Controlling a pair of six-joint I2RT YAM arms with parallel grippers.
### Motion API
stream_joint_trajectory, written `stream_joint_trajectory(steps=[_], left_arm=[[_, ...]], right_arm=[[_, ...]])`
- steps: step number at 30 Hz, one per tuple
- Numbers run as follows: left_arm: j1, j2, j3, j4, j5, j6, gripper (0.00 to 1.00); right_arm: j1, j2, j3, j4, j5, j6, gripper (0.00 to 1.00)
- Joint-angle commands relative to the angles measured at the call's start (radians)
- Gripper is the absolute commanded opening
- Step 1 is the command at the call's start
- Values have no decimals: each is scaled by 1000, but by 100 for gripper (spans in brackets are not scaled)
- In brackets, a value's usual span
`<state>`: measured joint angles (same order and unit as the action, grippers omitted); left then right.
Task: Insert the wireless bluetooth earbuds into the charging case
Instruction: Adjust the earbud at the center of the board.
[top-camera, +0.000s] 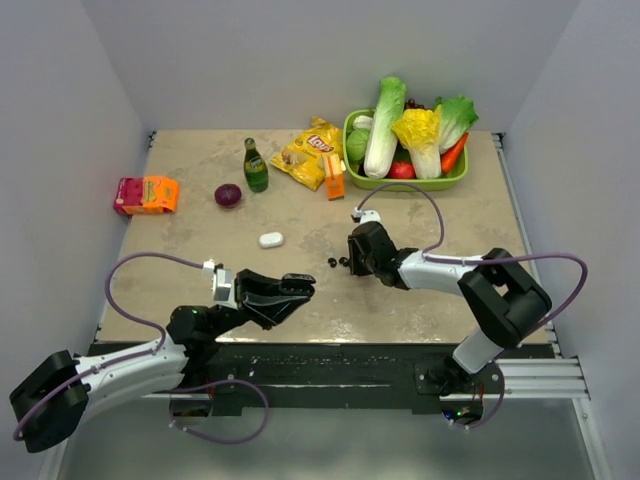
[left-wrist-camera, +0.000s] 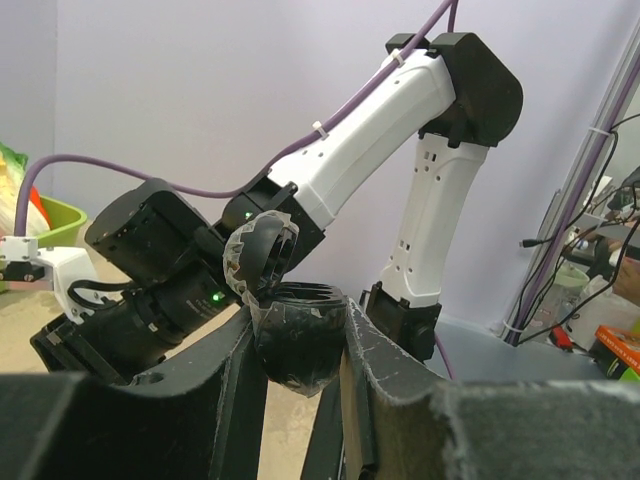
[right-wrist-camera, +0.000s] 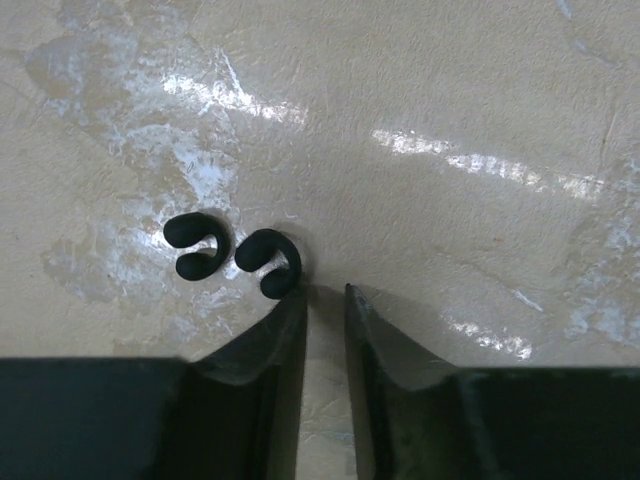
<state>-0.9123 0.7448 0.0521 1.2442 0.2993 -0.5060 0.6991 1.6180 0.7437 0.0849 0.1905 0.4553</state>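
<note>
A black charging case (left-wrist-camera: 300, 345) with its lid (left-wrist-camera: 262, 250) flipped up is clamped between my left gripper's (left-wrist-camera: 298, 312) fingers. In the top view that gripper (top-camera: 300, 287) hovers high over the table's near-middle. Two black hook-shaped earbuds (right-wrist-camera: 197, 246) (right-wrist-camera: 270, 262) lie side by side on the table, seen from above as two dark dots (top-camera: 337, 262). My right gripper (right-wrist-camera: 325, 292) points down at the table just right of them. Its left fingertip touches the nearer bud, and its jaws stand a narrow gap apart with nothing between them. No white earbuds show.
A white oval case (top-camera: 270, 239) lies left of the buds. Farther back are a green bottle (top-camera: 255, 166), a purple onion (top-camera: 228, 195), a chips bag (top-camera: 310, 150), an orange-pink box (top-camera: 146, 194) and a green basket (top-camera: 352, 150) of vegetables.
</note>
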Motion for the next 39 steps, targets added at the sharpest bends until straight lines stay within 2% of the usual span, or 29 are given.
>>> stream_joint_trajectory(steps=[1, 3, 7, 14, 39], left_arm=[[-7, 10, -182, 100, 11, -9, 0], [-7, 5, -184, 90, 8, -9, 0], [-8, -10, -184, 72, 3, -6, 0], [-8, -30, -182, 55, 4, -5, 0], [-10, -42, -192, 47, 4, -5, 0]], right_arm=[[2, -78, -10, -22, 42, 19, 32], [0, -110, -1, -40, 91, 19, 41], [-3, -107, 32, -53, 104, -3, 47], [-15, -15, 85, -42, 58, -24, 47], [-18, 69, 103, -14, -29, -46, 47]])
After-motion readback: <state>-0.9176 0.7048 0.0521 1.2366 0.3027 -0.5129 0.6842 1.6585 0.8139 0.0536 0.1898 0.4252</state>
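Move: The near earbud lies about 3 cm to the right hand's left, almost level fore and aft and some 1 cm lower, close by the left fingertip. The far earbud is 3 cm left of the near one; the white case sits roughly 22 cm left and 7 cm ahead of the hand. From the left hand, still holding the black charging case, the near earbud is some 18 cm ahead, 12 cm right and 26 cm below. The right hand opens, hops up about 3 cm, then sinks 1.5 cm farther forward, by the near earbud. ##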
